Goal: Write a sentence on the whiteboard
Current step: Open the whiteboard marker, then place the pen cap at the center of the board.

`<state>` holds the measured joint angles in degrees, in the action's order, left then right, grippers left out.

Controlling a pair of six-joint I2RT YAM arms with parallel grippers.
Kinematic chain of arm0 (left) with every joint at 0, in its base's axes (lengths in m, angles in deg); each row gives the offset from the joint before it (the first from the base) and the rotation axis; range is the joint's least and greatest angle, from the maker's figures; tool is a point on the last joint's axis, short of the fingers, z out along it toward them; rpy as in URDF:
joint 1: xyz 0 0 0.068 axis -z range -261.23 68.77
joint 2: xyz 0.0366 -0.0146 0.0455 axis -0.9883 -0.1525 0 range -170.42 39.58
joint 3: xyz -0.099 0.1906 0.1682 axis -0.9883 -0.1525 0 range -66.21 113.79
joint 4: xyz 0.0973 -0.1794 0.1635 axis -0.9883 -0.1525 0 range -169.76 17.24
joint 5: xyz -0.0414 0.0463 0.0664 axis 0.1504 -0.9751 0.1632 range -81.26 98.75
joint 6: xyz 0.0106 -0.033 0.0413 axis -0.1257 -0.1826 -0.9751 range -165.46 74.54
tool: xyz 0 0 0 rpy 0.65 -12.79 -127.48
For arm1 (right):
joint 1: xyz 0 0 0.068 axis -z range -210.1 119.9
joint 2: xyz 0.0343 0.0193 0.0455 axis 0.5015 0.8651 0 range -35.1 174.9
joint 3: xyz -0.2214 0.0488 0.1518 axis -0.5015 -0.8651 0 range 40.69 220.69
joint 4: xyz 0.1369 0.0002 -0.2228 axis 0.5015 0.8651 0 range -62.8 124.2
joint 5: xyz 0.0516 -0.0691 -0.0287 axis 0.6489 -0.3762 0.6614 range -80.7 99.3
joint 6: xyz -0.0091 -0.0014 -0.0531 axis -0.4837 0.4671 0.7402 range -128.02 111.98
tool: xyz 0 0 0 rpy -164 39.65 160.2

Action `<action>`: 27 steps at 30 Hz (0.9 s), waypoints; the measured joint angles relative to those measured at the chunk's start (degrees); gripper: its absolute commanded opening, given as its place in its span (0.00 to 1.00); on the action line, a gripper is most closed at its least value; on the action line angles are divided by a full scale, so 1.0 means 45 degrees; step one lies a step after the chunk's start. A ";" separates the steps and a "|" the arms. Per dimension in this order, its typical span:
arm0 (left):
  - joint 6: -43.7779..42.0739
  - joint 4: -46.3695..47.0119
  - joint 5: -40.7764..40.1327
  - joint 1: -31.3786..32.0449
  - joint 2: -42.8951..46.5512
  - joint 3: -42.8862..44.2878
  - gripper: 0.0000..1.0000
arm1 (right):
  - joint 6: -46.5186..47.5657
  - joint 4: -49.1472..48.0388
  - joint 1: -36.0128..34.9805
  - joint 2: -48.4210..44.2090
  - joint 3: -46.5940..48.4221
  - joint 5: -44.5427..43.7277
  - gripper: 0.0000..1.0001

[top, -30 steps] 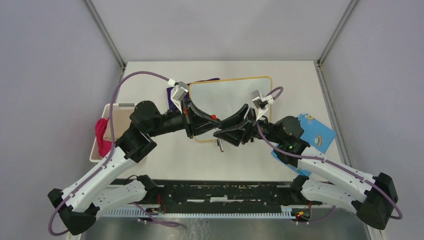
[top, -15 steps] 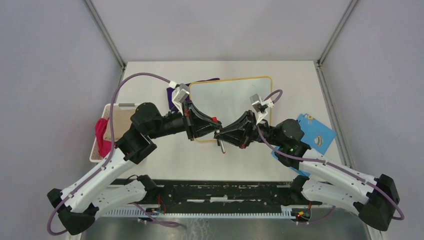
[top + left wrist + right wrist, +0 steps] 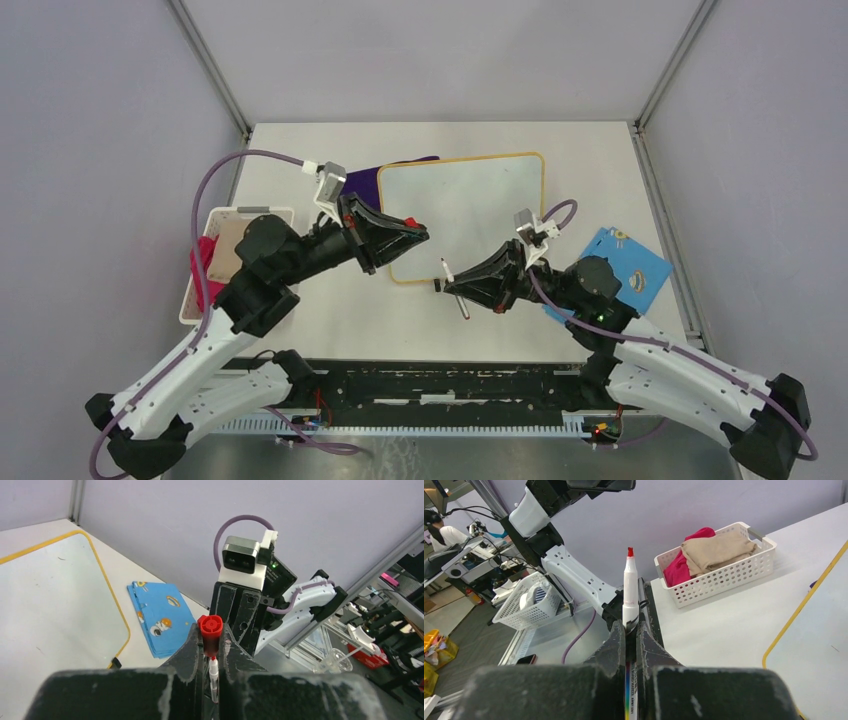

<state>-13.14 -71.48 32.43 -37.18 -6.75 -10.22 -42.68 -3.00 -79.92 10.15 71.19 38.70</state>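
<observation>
The whiteboard, white with a thin yellow frame, lies flat at the back middle of the table and looks blank; no sentence is in view on it. Over its near left corner my left gripper is shut on a red marker cap, which pokes out between the fingertips in the left wrist view. Just off the board's near edge my right gripper is shut on a white marker. In the right wrist view the marker stands uncapped, its red tip up, above the right gripper.
A white basket with pink and tan cloths sits at the left edge, also seen as the basket. A blue patterned cloth lies to the right of the board and a purple cloth at its far left corner.
The two grippers, meeting at the board's near edge a second ago, have pulled apart. The right jaws closed on the marker, and the cap came off in the left gripper, which drew back left.
</observation>
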 measured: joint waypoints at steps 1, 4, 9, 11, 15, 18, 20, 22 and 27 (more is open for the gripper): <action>0.0000 0.0029 -0.0117 0.0000 0.0107 0.0000 0.02 | 0.0078 0.0151 0.0000 -0.0146 0.0000 -0.0053 0.00; -0.0024 -0.0447 -0.0884 0.0000 0.0418 0.0029 0.02 | 0.0627 0.1010 0.0000 -0.0714 0.0005 -0.0680 0.00; -0.0044 -0.4090 -0.5401 0.0010 0.0976 0.0311 0.02 | 0.2191 0.4133 0.0000 -0.1880 0.0121 -0.3803 0.00; 0.0005 -0.5819 -0.7548 0.0010 0.1030 0.0296 0.02 | 0.2817 0.5425 0.0005 -0.2050 0.0238 -0.5129 0.00; 0.0495 -0.8675 -1.0681 -0.0024 0.0709 -0.0311 0.02 | 0.3857 0.7436 0.0015 -0.1982 0.0452 -0.6970 0.00; 0.0840 -1.0030 -1.2060 -0.0029 -0.0228 -0.1141 0.02 | 0.4352 0.8432 0.0015 -0.1865 0.0457 -0.7664 0.00; 0.0981 -1.0564 -1.2483 -0.0126 -0.1132 -0.1617 0.02 | 0.4566 0.8782 0.0015 -0.1943 0.0457 -0.7922 0.00; 0.1015 -1.0754 -1.2526 -0.0277 -0.1957 -0.1919 0.02 | 0.4707 0.8942 0.0015 -0.2108 0.0457 -0.8053 0.00; 0.1001 -0.9952 -1.1142 -0.2079 -0.3667 -0.2254 0.02 | 0.5076 0.9131 0.0015 -0.2832 0.0253 -0.8378 0.00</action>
<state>-8.64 -116.27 -17.71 -46.53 -23.25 -20.37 -19.84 38.10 -79.86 -2.59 72.32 1.00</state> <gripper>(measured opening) 0.087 0.043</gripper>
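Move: The left hand holds the red cap; the bare table between basket and whiteboard lies about 19 cm to its left, 9 cm farther out and 38 cm below, with the basket's middle some 46 cm left, 15 cm out. The right hand grips the uncapped marker; from it the whiteboard's middle is about 31 cm ahead, 5 cm right and 29 cm below, the near black clip 13 cm ahead, 1 cm left. Left lowers the cap some 30 cm leftward towards bare table; right swings the marker right, down and forward. ##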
